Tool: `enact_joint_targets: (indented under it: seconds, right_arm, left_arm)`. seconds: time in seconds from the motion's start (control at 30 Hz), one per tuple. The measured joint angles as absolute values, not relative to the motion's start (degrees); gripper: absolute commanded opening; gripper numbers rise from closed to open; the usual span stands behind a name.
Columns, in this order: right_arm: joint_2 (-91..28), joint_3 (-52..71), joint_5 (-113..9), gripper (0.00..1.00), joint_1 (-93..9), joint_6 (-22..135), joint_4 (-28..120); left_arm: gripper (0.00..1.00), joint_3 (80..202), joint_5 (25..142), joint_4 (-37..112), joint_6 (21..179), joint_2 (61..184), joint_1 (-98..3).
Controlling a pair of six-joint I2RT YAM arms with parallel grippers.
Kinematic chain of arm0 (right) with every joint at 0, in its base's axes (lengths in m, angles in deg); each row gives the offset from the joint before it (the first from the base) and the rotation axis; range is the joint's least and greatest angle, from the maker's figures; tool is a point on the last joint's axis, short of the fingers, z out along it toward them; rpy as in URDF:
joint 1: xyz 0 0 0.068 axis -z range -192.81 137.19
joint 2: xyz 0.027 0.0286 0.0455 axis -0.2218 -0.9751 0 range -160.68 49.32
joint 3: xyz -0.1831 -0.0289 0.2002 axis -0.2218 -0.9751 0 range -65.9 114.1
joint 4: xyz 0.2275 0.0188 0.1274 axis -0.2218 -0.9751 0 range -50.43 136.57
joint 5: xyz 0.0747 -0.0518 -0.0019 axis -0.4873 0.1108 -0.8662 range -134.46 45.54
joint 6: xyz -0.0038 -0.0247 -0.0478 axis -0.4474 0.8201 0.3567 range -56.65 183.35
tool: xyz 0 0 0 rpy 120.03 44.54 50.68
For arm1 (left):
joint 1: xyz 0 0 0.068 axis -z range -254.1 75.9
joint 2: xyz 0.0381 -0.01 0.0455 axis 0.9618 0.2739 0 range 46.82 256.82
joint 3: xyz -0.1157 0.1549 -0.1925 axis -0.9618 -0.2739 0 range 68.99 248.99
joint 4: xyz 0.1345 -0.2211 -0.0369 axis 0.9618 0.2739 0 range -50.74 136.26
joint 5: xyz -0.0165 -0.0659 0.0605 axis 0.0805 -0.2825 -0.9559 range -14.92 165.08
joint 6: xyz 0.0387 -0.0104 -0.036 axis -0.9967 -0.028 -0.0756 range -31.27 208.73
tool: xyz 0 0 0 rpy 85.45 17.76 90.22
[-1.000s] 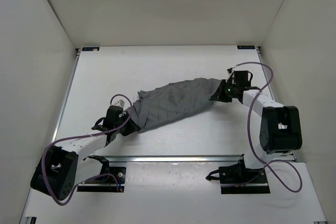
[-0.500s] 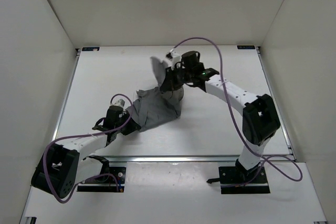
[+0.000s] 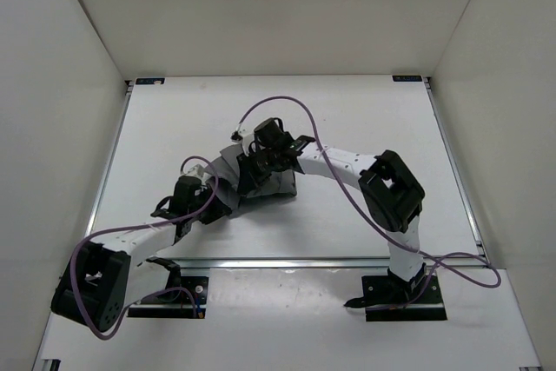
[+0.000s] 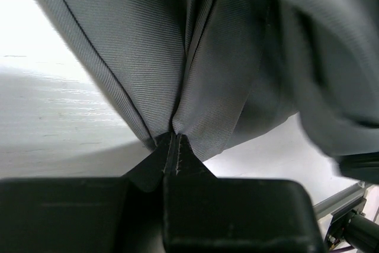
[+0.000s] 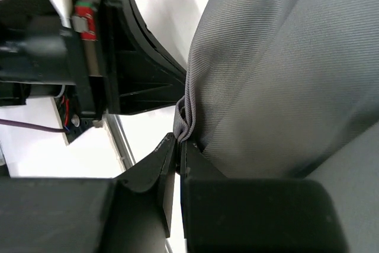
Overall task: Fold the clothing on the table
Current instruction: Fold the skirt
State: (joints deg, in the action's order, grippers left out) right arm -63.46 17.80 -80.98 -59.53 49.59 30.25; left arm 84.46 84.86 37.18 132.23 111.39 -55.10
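Observation:
The clothing (image 3: 276, 182) is a dark grey garment bunched in a small heap left of the table's (image 3: 365, 110) middle. My left gripper (image 3: 219, 203) is shut on its near-left edge; in the left wrist view the grey cloth (image 4: 207, 75) rises straight out of the closed tips (image 4: 172, 140). My right gripper (image 3: 252, 165) hovers over the heap's left part, shut on a gathered fold (image 5: 186, 117) of the clothing (image 5: 284, 69), with the left arm's black gripper body (image 5: 106, 57) close beside it. The two grippers are close together.
Metal rails run along the table's left edge (image 3: 111, 162), right edge (image 3: 452, 162) and near edge (image 3: 295, 261). White walls enclose the sides and back. Purple cables loop over both arms. The right arm (image 3: 391, 188) stretches across the table's near-right part.
The right arm has swept from the table's right side leftward, carrying its end of the clothing over onto the left part. The garment went from spread out to a compact heap. The left gripper stayed put.

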Motion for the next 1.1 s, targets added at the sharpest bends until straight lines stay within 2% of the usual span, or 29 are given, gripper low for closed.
enact_joint_targets:
  seconds: [0.33,0.53,0.67,0.73,0.77,0.83,0.9,0.93,1.1]
  right_arm:
    - [-69.3,18.8,-80.7,0.0,-63.0,49.2,31.9]
    - [-75.7,24.7,-79.9,0.0,-64.6,50.0,29.7]
    - [-79.1,29.0,-79.6,0.0,-65.3,51.0,27.5]
    - [-79.4,30.2,-79.4,0.09,-65.3,51.6,26.6]
    - [-79.4,30.5,-79.4,0.2,-65.4,51.9,26.1]
    - [-78.7,30.6,-79.2,0.47,-65.3,52.5,25.4]
    - [-76.8,30.0,-78.7,0.62,-65.3,53.0,25.1]
    - [-74.8,29.0,-78.1,0.67,-65.2,53.2,24.8]
    - [-63.3,27.9,-77.1,0.72,-64.0,53.9,23.0]
  left_arm:
    - [0.0,83.7,84.7,38.2,132.1,109.6,-56.1]
    - [0.0,83.0,84.8,37.7,132.0,108.8,-56.6]
    - [0.12,82.7,84.9,38.0,131.4,108.3,-57.4]
    - [0.2,82.7,84.9,38.6,131.0,107.7,-58.4]
    - [0.3,82.7,84.9,39.3,130.6,107.0,-58.7]
    - [0.38,82.7,84.9,41.3,130.0,105.0,-59.3]
    - [0.42,82.8,84.6,43.8,130.0,102.2,-59.7]
    - [0.42,82.8,84.5,45.2,130.1,100.7,-59.8]
    - [0.48,82.8,84.1,49.9,130.1,95.5,-60.5]
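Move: The right hand grips the skirt's carried end, bound for the skirt's near left corner, about 4 cm to its left, 3 cm back and roughly 10 cm below. That corner is still pinched between the left fingers, right at the left hand point. The folded part of the skirt lies with its middle some 5 cm to the right hand's right, 4 cm ahead and 10 cm below. The right hand lowers its skirt end 7 cm, easing leftward to the left-held corner; both hands then release and rise. ##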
